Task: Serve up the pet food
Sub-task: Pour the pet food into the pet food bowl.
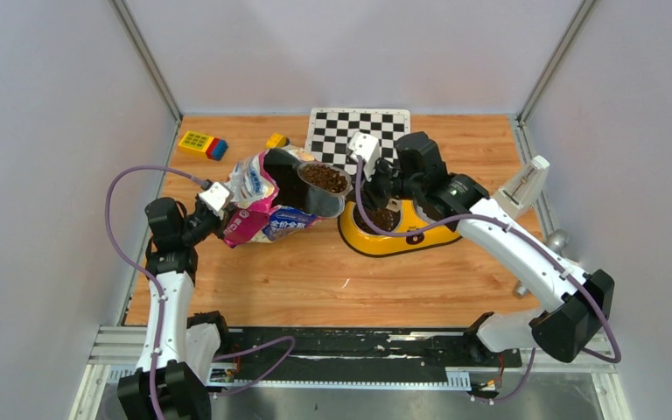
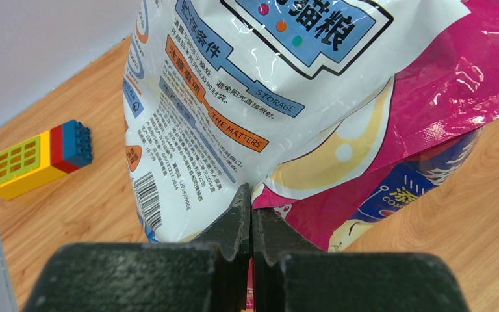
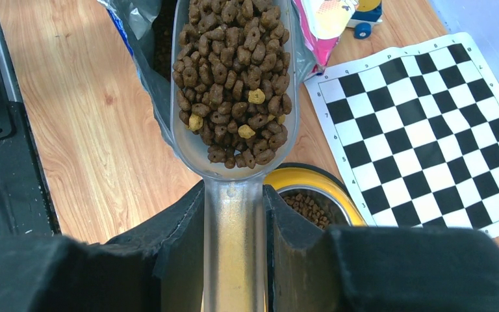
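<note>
The glossy pink, white and blue cat food bag (image 1: 261, 199) lies open on the wooden table, mouth toward the right. My left gripper (image 1: 225, 217) is shut on the bag's lower edge (image 2: 266, 97), with the fingers (image 2: 237, 221) pinched together on the film. My right gripper (image 3: 234, 214) is shut on the handle of a clear plastic scoop (image 3: 234, 253). The scoop is heaped with pet food (image 3: 234, 78) and hangs at the bag's mouth (image 1: 325, 178). The yellow double bowl (image 1: 394, 234) sits just right of the bag, with some pet food in its near steel cup (image 3: 308, 208).
A checkered board (image 1: 350, 131) lies behind the bowl. Yellow, red and blue blocks (image 1: 203, 144) and a small yellow toy (image 1: 276, 140) sit at the back left. A white bracket (image 1: 525, 184) and a metal knob (image 1: 560, 238) stand by the right wall.
</note>
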Motion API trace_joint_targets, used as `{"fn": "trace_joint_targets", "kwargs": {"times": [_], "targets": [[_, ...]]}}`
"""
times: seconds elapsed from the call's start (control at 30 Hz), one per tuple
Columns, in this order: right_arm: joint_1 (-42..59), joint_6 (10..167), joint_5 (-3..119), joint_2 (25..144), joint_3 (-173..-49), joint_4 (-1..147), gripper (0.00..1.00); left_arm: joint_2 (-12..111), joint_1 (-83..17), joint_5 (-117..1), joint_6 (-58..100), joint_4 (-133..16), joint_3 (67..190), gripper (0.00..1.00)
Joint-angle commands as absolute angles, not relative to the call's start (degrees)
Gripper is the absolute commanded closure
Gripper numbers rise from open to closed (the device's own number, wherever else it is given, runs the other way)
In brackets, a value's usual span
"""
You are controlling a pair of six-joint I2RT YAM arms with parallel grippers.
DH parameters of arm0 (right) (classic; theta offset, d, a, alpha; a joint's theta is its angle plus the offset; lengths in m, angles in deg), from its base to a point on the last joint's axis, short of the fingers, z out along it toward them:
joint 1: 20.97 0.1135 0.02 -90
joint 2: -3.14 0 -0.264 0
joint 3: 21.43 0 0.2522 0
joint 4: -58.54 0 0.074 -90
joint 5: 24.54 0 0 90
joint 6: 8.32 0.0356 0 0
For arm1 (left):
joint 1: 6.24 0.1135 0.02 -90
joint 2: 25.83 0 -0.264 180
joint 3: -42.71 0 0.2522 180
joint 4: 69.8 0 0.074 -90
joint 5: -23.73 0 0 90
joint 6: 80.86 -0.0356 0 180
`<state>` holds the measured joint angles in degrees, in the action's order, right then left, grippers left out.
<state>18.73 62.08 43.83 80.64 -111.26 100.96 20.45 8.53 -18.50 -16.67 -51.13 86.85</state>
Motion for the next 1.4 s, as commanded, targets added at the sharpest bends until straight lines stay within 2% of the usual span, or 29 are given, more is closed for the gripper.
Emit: {"fn": "trace_joint_targets", "kwargs": {"times": [0.0,0.47,1.03,1.37], "targets": [[16.9,61.5,41.6,77.0,-110.6,100.2,1.0,20.3,9.2,-18.2,-15.7,-49.9,87.0,1.0],[4.8,61.4,40.0,69.8,-105.8,101.7,1.0,20.6,9.2,-18.0,-15.6,-50.1,87.0,1.0],[-18.6,57.7,35.4,64.7,-96.3,101.6,1.0,20.9,9.2,-17.7,-15.6,-49.9,87.2,1.0],[-28.0,53.3,34.4,63.0,-89.9,102.0,1.0,20.8,9.2,-17.5,-15.7,-49.8,87.2,1.0]]}}
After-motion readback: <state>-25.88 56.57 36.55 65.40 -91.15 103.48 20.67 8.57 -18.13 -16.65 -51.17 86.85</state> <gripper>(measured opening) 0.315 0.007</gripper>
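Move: The empty pet food bowl, the right-hand cup of the yellow stand, lies about 22 cm to the right of the right hand, 10 cm ahead and 24 cm below. The filled bowl is roughly 6 cm right and 8 cm ahead; the chessboard is some 26 cm ahead and 2 cm right, both well below. The bag mouth is about 15 cm left, 3 cm ahead and 13 cm lower. From the left hand, the empty bowl is about 50 cm right, 9 cm ahead and 16 cm below. The scoop, already heaped with pet food, is carried in the right hand's kept grip away from the bag mouth, past the filled bowl and towards the empty one: about 25 cm to the right, travelling level at first, then sinking some 6 cm. The wrist swings roughly 35 degrees clockwise on the way, with hardly any tilt, so the load stays upright. ##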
